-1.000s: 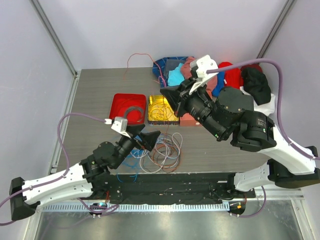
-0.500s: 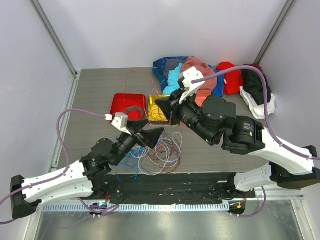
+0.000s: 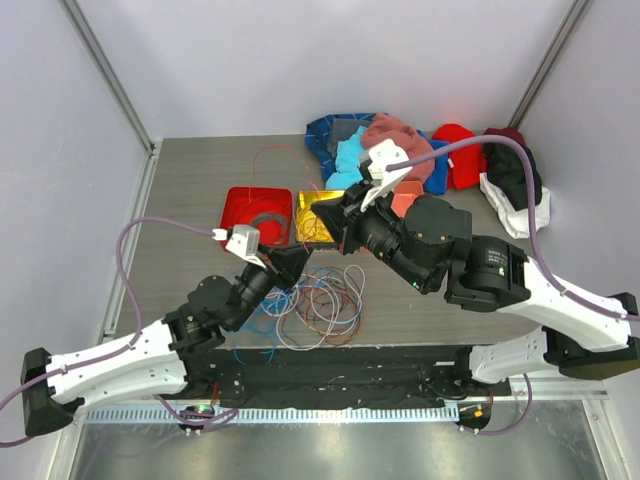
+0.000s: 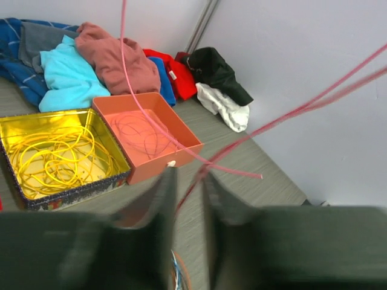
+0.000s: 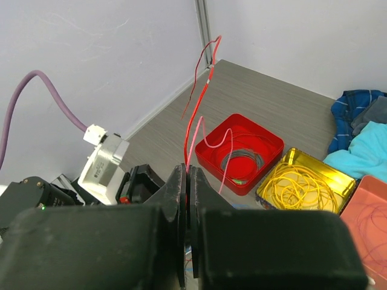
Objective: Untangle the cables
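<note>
The cables (image 3: pixel 325 305) lie in a loose multicoloured tangle on the table in front of the arms. My right gripper (image 5: pixel 188 172) is shut on a red cable (image 5: pixel 195 121) that rises from its tips, with a pink strand (image 5: pixel 211 142) beside it. In the top view this gripper (image 3: pixel 335 215) hovers over the trays. My left gripper (image 4: pixel 188 176) hangs high above the tangle's left edge (image 3: pixel 293 262). Its jaws stand a narrow gap apart. The taut red cable (image 4: pixel 290 115) runs through that gap without being pinched.
A red tray (image 5: pixel 275 142) holds a grey coil. Next to it sit a gold tin (image 4: pixel 66 187) of yellow cable and an orange tray (image 4: pixel 163 166) holding a thin pink wire. A heap of coloured clothes (image 3: pixel 400 140) fills the back right.
My left gripper's jaws have narrowed from wide open around the red cable. The right arm has swung left and lower over the trays, still holding the red cable.
</note>
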Controlling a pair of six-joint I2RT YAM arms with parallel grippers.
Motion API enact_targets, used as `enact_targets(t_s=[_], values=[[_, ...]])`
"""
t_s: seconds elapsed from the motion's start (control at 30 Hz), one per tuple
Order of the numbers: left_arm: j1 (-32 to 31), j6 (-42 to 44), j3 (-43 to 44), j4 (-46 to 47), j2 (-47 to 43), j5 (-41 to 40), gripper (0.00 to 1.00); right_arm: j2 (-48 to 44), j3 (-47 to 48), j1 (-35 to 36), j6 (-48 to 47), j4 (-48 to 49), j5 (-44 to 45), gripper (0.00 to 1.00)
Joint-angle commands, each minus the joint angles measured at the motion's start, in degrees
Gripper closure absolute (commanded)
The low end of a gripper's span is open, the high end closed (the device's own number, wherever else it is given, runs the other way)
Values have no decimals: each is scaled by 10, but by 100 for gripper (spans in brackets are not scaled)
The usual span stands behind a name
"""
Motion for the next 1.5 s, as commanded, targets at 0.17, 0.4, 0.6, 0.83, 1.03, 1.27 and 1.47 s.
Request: enact_targets(t_s=[0.17, 0.4, 0.6, 0.83, 1.03, 1.27, 1.47], values=[[-1, -13, -2, -31, -67, -28, 94, -47, -47, 1, 28, 37, 1, 99], [-1, -35, -14, -61, -105, -12, 100, -51, -119, 1, 72, 39, -34, 58], [-1, -26, 12, -76, -116, -14, 100, -96, -225, 1, 122, 70, -35, 46], [-1, -13, 43, -83, -112, -10, 100, -131, -339, 2, 166, 128, -98, 47], [-1, -20, 52, -88, -110, 7, 100, -138, -373, 2, 160, 172, -93, 48], [-1, -36, 53, -98, -111, 16, 100, -113, -381, 1, 117, 219, -67, 49], [-1, -44, 53, -100, -110, 23, 100, -88, -381, -2, 100, 243, -53, 50]])
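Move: The red cable, with its pink strand, is still held up high in the right fingers and runs down between the left fingertips, about 1 cm beyond the left hand point. The hanging stretch the right hand goes for is some 19 cm below that hand, 4 cm left, 1 cm ahead. From the left hand, the blue-white tangle lies roughly 29 cm below, 3 cm right, 1 cm back; the yellow tin 24 cm ahead and 5 cm right, the red tray 24 cm ahead and 14 cm left, both about as low. The red cable changes hands: the left fingers finish closing and pinch it, drawing it about 4 cm left and then up as much, slightly back. The right fingers then open about halfway, release it, and the hand sinks some 17 cm, tipping its fingers down about 12 degrees, towards the strands below the left fingertips, stopping open beside them. ##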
